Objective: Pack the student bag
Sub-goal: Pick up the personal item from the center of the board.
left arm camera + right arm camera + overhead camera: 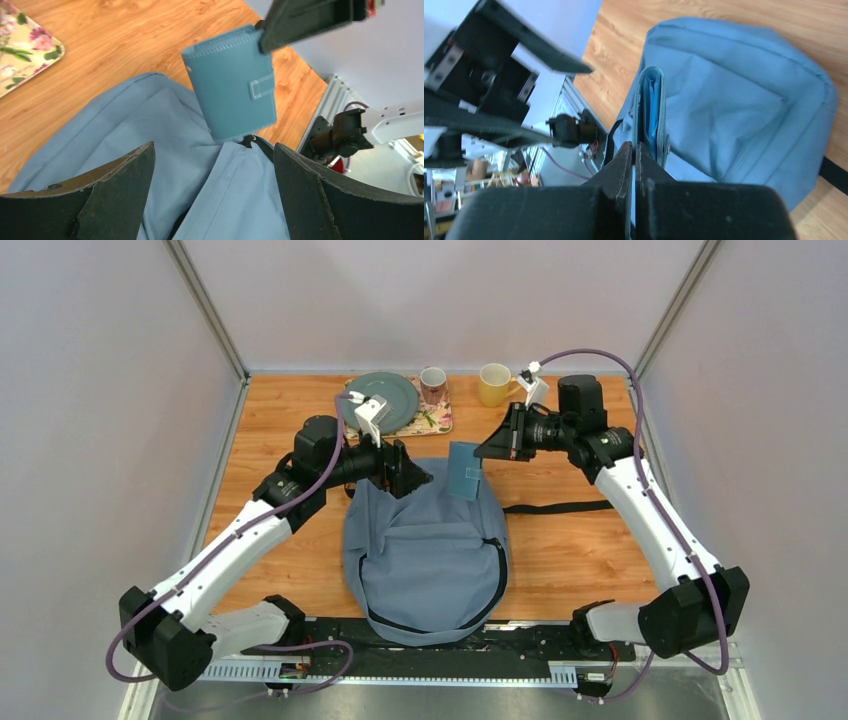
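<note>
The student bag, a large grey-blue backpack with black zipper trim, lies flat in the middle of the table with its top toward the far side. A small flat teal case hangs over the bag's top right, and my right gripper is shut on its upper edge. The right wrist view shows the case edge-on, pinched at my right gripper, with the bag below. My left gripper is open high above the bag's top left. In its view the fingers straddle bag fabric, with the case ahead.
At the back stand a green plate on a floral tray, a patterned mug and a yellow mug. A black strap trails right of the bag. White walls enclose the table on both sides.
</note>
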Controlling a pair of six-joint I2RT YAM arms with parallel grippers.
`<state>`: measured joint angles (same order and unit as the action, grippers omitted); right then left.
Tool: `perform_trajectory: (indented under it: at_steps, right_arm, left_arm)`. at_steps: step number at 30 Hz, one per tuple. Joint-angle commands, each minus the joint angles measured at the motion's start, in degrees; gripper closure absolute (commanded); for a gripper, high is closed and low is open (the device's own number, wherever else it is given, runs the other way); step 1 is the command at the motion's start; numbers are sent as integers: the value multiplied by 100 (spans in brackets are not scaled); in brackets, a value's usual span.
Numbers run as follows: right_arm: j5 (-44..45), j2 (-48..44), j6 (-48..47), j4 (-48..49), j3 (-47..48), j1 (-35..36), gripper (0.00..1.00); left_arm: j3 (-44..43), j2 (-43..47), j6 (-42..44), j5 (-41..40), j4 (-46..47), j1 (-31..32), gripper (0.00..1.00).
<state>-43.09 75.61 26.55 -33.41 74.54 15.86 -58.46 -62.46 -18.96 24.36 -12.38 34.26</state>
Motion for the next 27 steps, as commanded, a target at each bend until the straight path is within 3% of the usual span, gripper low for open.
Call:
perform_trajectory:
  at_steps: [1,6,21,24,25,27]
  right_arm:
    - [-533,-310,-544,-52,219,330,100]
    - [-1016,-451,-764,10,192,620,100]
    - [-1808,-434,-1204,54,245,1148,100]
    - [-1887,-267,-1380,-121,411,1174,100]
    - [-1870,-214,-1432,-166,473,1174,100]
    - [-1826,-74,-1547,-332,639,1192,100]
  left_arm:
    - [237,-284,-571,1499,1201,-489,6]
    - [844,-399,-1373,2616,2906,-675,5]
    - [678,-1172,-2428,4373,4629,-684,7]
    - [678,-1260,-2569,4726,4736,-675,16]
    - [678,-1269,-2560,4797,4728,-675,27]
    - [660,-1269,-2525,4998,4614,-675,40]
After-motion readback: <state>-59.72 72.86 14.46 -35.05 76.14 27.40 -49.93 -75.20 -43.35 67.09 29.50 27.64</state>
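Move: The personal item hangs from the closed right gripper, its middle about 10 cm to the left gripper's right, 2 cm ahead and 4 cm lower; the right fingertips are 13 cm to the right, 4 cm ahead and about 1 cm lower. The backpack's middle lies some 22 cm below the left gripper, 7 cm back and 3 cm right. From the right gripper, the receiving left gripper is about 13 cm left, 4 cm back and 1 cm higher. Keep the right fingers shut on the personal item and carry it back about 10 cm, left and a little up, swinging the hand some 30 degrees counter-clockwise. Meanwhile dip the open left gripper slightly, then draw it back and right with its left side dropping, turning it clockwise until its fingers straddle the item's free edge, and start closing them. ##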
